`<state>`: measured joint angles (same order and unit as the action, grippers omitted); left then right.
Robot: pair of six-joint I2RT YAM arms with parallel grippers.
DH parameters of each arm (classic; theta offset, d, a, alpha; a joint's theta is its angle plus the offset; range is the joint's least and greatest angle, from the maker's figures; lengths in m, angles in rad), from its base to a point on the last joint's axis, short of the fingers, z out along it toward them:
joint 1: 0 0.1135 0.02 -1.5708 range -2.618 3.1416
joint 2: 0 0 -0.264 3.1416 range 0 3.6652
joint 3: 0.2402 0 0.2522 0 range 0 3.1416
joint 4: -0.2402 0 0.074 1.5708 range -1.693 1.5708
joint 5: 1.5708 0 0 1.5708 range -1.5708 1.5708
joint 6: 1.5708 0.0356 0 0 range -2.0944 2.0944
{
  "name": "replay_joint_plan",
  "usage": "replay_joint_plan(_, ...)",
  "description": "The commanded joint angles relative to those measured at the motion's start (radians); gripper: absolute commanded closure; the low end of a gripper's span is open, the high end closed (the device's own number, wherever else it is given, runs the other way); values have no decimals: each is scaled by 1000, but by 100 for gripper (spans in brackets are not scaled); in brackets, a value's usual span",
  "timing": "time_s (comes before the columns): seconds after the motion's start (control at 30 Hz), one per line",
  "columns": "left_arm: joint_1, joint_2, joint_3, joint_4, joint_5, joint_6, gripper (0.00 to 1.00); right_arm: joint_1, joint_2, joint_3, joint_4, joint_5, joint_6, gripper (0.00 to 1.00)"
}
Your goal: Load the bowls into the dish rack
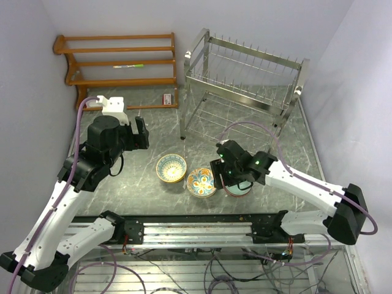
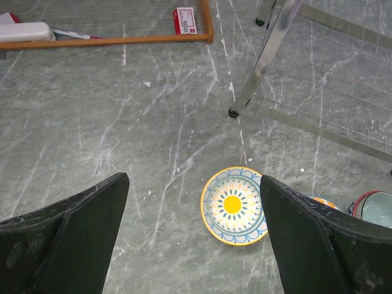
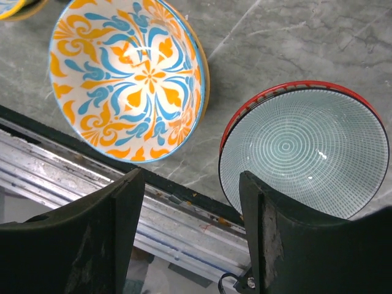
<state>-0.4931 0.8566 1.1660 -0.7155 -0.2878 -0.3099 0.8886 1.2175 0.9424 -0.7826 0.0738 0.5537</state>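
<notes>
Three bowls sit on the table in front of the arms: a yellow-teal bowl (image 1: 171,168) (image 2: 233,205), a blue-orange floral bowl (image 1: 201,182) (image 3: 125,79), and a red-rimmed teal bowl (image 1: 240,188) (image 3: 306,150). The silver wire dish rack (image 1: 245,79) (image 2: 331,92) stands at the back right with nothing in it. My right gripper (image 1: 231,173) (image 3: 190,180) is open and is above the left rim of the teal bowl, one finger over its inside, the other outside and apart from it. My left gripper (image 1: 141,131) (image 2: 195,180) hangs open above the table, left of the yellow-teal bowl.
A brown wooden shelf (image 1: 116,61) (image 2: 122,40) stands at the back left with a pen (image 1: 128,65) on it. A small red-and-white box (image 1: 166,99) (image 2: 185,20) lies beside it. The metal rail (image 3: 153,208) at the table's near edge runs clear of my right gripper.
</notes>
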Motion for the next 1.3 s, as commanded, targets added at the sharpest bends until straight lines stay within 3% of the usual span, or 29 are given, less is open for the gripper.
replay_joint_plan(0.0,-5,-15,4,50,-28,11,1,-10,53,40,26,39,-5,38)
replay_joint_plan(0.17,-5,-31,-24,73,-40,11,1,-10,73,53,-8,108,20,39)
replay_joint_plan(0.77,-5,11,-25,108,-36,71,1,-66,117,-33,60,33,22,57)
replay_joint_plan(1.27,-4,21,-42,124,-39,67,1,-76,119,-90,85,-17,18,64)
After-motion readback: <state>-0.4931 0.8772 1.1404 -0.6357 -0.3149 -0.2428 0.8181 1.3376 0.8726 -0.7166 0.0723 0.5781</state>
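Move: The pale green bowl, nested in a red-rimmed one, sits about 4 cm ahead of the right hand and 6 cm to its right, its middle some 8 cm below. The orange-patterned bowl lies roughly 10 cm to that hand's left and 4 cm ahead; the yellow-blue bowl is about 23 cm left and 11 cm ahead, both also about 8 cm lower. From the left hand the green bowl is some 40 cm right, 6 cm back and 27 cm below. The green bowl's near-left rim is what the right hand sinks towards: first about 2 cm forward while easing down, then more steeply down with a small shift right and slightly back, roughly 5 cm lower in all. The fingers narrow from well open to a bit over a third, one over the bowl's inside and the other outside its rim; contact can't be seen. ##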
